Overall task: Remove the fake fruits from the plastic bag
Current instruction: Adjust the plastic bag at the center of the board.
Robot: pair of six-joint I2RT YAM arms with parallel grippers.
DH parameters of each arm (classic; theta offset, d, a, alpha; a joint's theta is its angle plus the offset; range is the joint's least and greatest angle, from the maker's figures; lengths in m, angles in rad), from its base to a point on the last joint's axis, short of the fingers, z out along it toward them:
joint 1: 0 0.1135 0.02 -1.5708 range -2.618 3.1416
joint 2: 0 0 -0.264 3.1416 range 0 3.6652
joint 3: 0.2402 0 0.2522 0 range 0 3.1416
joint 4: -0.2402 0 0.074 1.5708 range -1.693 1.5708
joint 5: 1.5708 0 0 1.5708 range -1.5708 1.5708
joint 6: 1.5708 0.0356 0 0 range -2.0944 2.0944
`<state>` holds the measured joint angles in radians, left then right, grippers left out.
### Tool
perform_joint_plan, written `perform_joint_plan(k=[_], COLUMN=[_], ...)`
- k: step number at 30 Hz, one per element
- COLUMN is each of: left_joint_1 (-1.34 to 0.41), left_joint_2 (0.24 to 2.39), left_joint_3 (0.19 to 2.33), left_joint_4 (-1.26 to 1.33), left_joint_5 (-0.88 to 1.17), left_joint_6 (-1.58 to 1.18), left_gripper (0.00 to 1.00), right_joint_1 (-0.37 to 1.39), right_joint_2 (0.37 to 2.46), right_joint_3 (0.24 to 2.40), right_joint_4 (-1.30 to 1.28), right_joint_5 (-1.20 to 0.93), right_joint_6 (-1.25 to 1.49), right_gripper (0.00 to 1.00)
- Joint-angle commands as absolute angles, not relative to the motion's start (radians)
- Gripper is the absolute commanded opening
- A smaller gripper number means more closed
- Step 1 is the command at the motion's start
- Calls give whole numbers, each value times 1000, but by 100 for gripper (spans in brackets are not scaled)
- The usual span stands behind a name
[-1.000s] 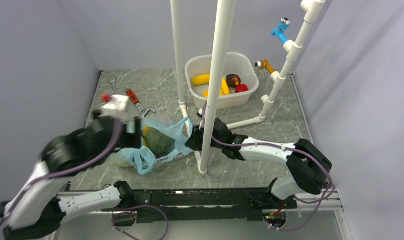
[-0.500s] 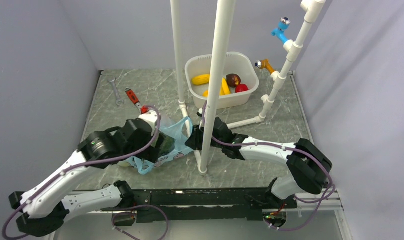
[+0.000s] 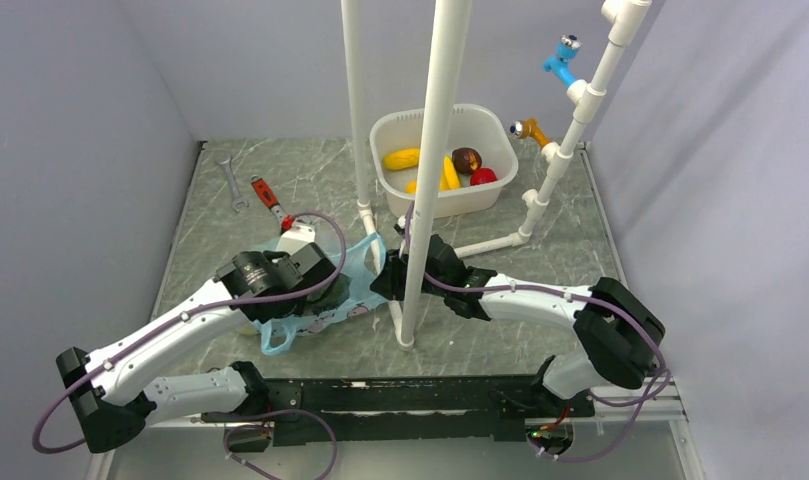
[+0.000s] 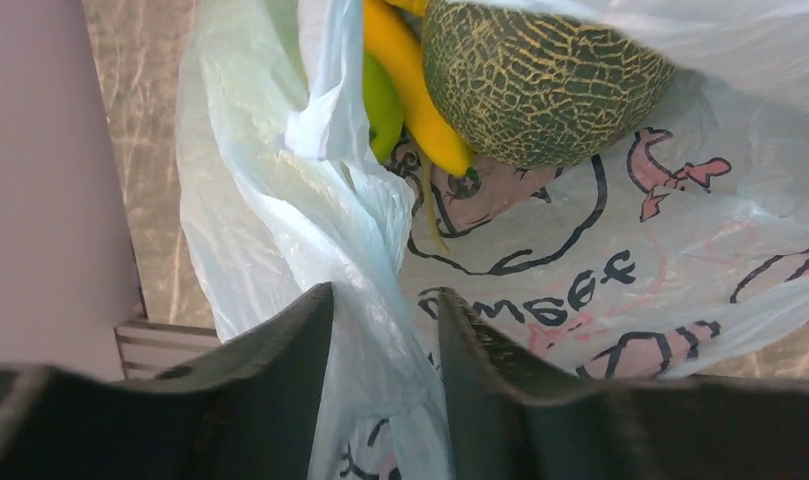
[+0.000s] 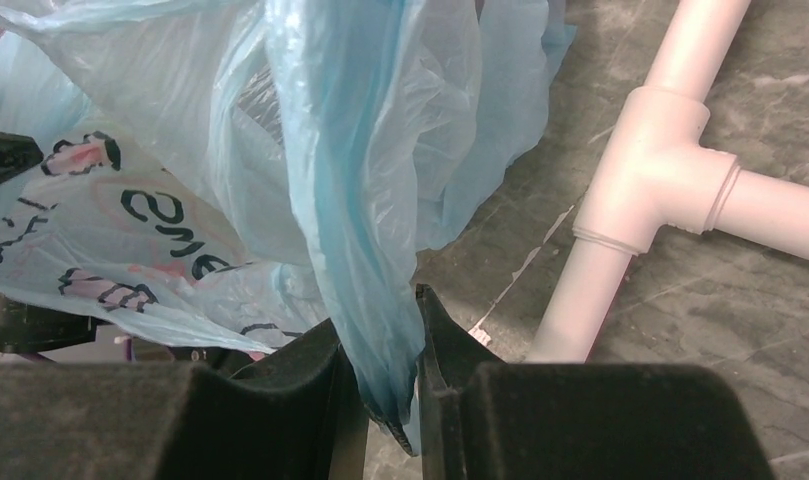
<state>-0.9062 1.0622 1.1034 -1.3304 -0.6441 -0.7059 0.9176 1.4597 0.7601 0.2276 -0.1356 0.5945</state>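
The light blue plastic bag (image 3: pixel 352 292) lies on the table between both arms. In the left wrist view its mouth gapes, showing fake fruits inside: a netted green melon (image 4: pixel 540 80), a yellow banana (image 4: pixel 410 90) and a small green fruit (image 4: pixel 382 105). My left gripper (image 4: pixel 380 295) stands open over the bag (image 4: pixel 580 260), with a loose fold of film between its jaws and a gap still showing. My right gripper (image 5: pixel 377 310) is shut on a twisted handle of the bag (image 5: pixel 360 150), held up just left of the pipe. From above, the left wrist (image 3: pixel 280 272) hides part of the bag.
A tall white pipe (image 3: pixel 420 200) stands right against the right gripper (image 3: pixel 385 272), with its tee joint (image 5: pixel 660 170) on the table. Behind it a white tub (image 3: pixel 390 125) holds several fruits. A red-handled wrench (image 3: pixel 268 195) and a silver wrench (image 3: pixel 230 180) lie at the back left.
My left arm has swung in from the left and come down over the bag, and its jaws have narrowed round a fold. The right arm has not moved.
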Motion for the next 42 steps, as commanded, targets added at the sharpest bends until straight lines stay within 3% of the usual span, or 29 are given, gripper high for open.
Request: perform_joint_plan(k=[1,2,3,4,10,16,22,27,30,38,42], left_joint_1=[-898,-895,-893,-892,-891,-891,-893,-892,-892,-891,-892], left_joint_2=[1009,998,985,970,796,413,175,184,202,214,209], left_joint_3=[1091,1093,1099,1108,1149,957,766,728,725,674,662], left_joint_4=[-1351,-1357,-1378,-1401,-1386,-1004,-835,-864,-856,-788,-774], left_joint_5=[-634,-632,-647,-679,-867,-821,-728,-645,-615,-526,-522], left_joint_6=[-721,-716,-723,-738,-824,-827,-842,-859,-831,-754,-750], left_gripper=[39,30,8,0,0,0,0,0,0,0,0], right_joint_1=[907,907,906,907,907,907,905,896,875,820,819], right_joint_2=[1422,1425,1428,1431,1441,1489,1496,1382,1312,1200,1235], right_joint_3=[763,763,762,762,721,668,707,786,812,900,963], right_joint_4=[273,275,278,280,310,356,277,148,94,61,126], right_joint_5=[-117,-118,-120,-119,-81,-107,-149,-170,-191,-203,-326], right_joint_6=[594,596,597,598,610,593,576,535,523,532,477], right_gripper=[23,23,23,22,22,25,38,67,78,84,83])
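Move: The plastic bag's near left rim already lies between my left fingers as they close. From that hand the melon sits about 8 cm ahead, 7 cm right and 11 cm down, and the green fruit about 5 cm straight ahead, 12 cm lower. My right fingers hold the bag's right handle, with the melon some 11 cm left, 4 cm ahead and 6 cm down, and the white pipe tee 8 cm ahead, 1 cm right, 9 cm below. I shut my left fingers on the bag rim and carry it up about 7 cm and to the left, rolling and tilting the wrist nearly 50 degrees until the fingers point more to the right, then ease back right, sinking slightly. My right hand, almost still at first, sinks about 5 cm while its fingers open wide, then rises briskly some 17 cm, the handle loop still at its fingertips. ##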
